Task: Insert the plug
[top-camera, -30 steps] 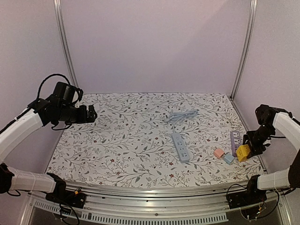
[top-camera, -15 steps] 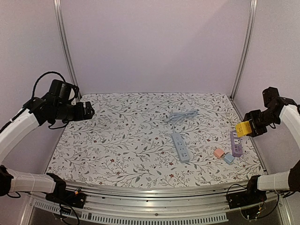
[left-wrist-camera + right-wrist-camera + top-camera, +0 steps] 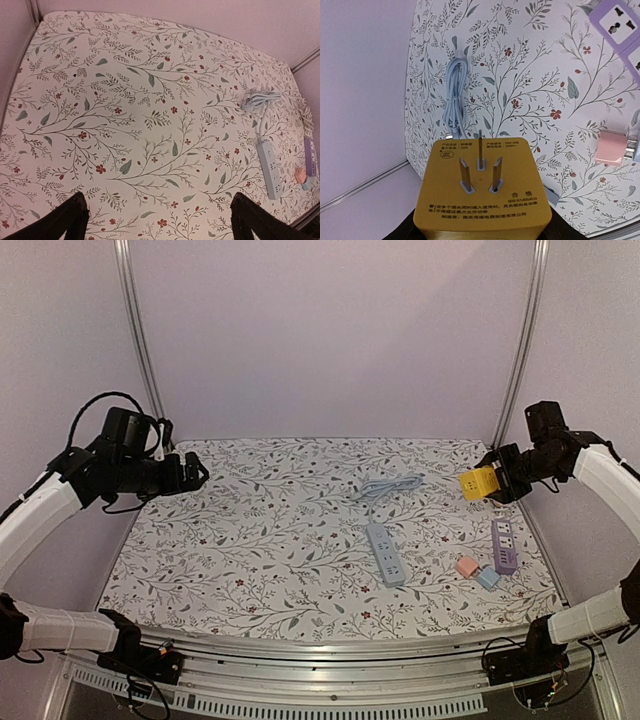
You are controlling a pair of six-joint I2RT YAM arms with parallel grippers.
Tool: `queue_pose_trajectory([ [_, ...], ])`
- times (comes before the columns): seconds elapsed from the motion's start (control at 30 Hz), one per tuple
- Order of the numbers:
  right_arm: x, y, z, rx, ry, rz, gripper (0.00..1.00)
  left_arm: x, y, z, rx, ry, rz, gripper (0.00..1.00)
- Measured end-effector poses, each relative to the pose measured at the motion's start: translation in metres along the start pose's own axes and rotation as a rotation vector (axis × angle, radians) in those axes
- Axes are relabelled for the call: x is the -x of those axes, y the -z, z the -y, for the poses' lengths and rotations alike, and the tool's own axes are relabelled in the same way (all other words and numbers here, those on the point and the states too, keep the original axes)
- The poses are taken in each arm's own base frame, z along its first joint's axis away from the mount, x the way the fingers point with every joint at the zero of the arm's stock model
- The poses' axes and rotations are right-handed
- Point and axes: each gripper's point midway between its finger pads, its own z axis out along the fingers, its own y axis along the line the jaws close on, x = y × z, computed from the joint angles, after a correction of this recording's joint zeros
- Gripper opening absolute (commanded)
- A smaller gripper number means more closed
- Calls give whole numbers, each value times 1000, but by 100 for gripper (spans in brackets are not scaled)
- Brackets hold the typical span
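A yellow three-pin plug (image 3: 477, 483) hangs in the air over the table's right side, and my right gripper (image 3: 487, 483) is shut on it. In the right wrist view the plug (image 3: 485, 200) fills the lower middle, with its pins pointing toward the camera. A light blue power strip (image 3: 385, 553) lies flat at centre right of the floral cloth, its cable coiled (image 3: 385, 486) behind it. The strip (image 3: 267, 167) also shows at the right of the left wrist view. My left gripper (image 3: 197, 476) hovers open over the far left, with nothing between its fingers (image 3: 70, 222).
A purple power strip (image 3: 503, 545) lies near the right edge, with a pink adapter (image 3: 466, 566) and a small blue adapter (image 3: 487, 578) just in front of it. Metal frame posts (image 3: 518, 340) and lilac walls close in the table on three sides.
My right gripper has lifted the yellow plug from beside the purple strip and carried it up, back and leftward. The left arm shifted only slightly.
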Motion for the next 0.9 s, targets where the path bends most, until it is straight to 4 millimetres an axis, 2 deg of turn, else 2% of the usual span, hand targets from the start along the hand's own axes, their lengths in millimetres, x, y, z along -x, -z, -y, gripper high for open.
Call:
queue_pose_trajectory([
  [0.27, -49, -26, -57, 135, 160, -145, 0, 16, 4, 30, -120, -10, 68, 99],
  [0.53, -93, -28, -102, 347, 334, -316, 0, 21, 18, 77, -265, -80, 138, 100],
  [0.7, -112, -19, -115, 464, 451, -399, 0, 30, 33, 104, -340, -125, 214, 99],
  [0.9, -123, -16, -115, 521, 505, -457, 0, 20, 39, 140, -398, -210, 242, 99],
])
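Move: My right hand already holds the yellow plug high over the table. My empty left gripper is some 65 cm to its left and nearly level with it, so the plug is as far to the right of my left hand. From my right hand the white power strip lies about 21 cm left and 7 cm back, the coiled cable 18 cm left and 17 cm ahead, both roughly 19 cm below. I keep the yellow plug gripped and swing it about 15 cm left towards my left gripper, rising some 7 cm, while the wrist turns counter-clockwise and tips the fingers up towards level. To meet it, my left hand goes about 12 cm right and 8 cm up, wide open, tipping up and turning clockwise some 20 degrees each. They don't touch yet. ##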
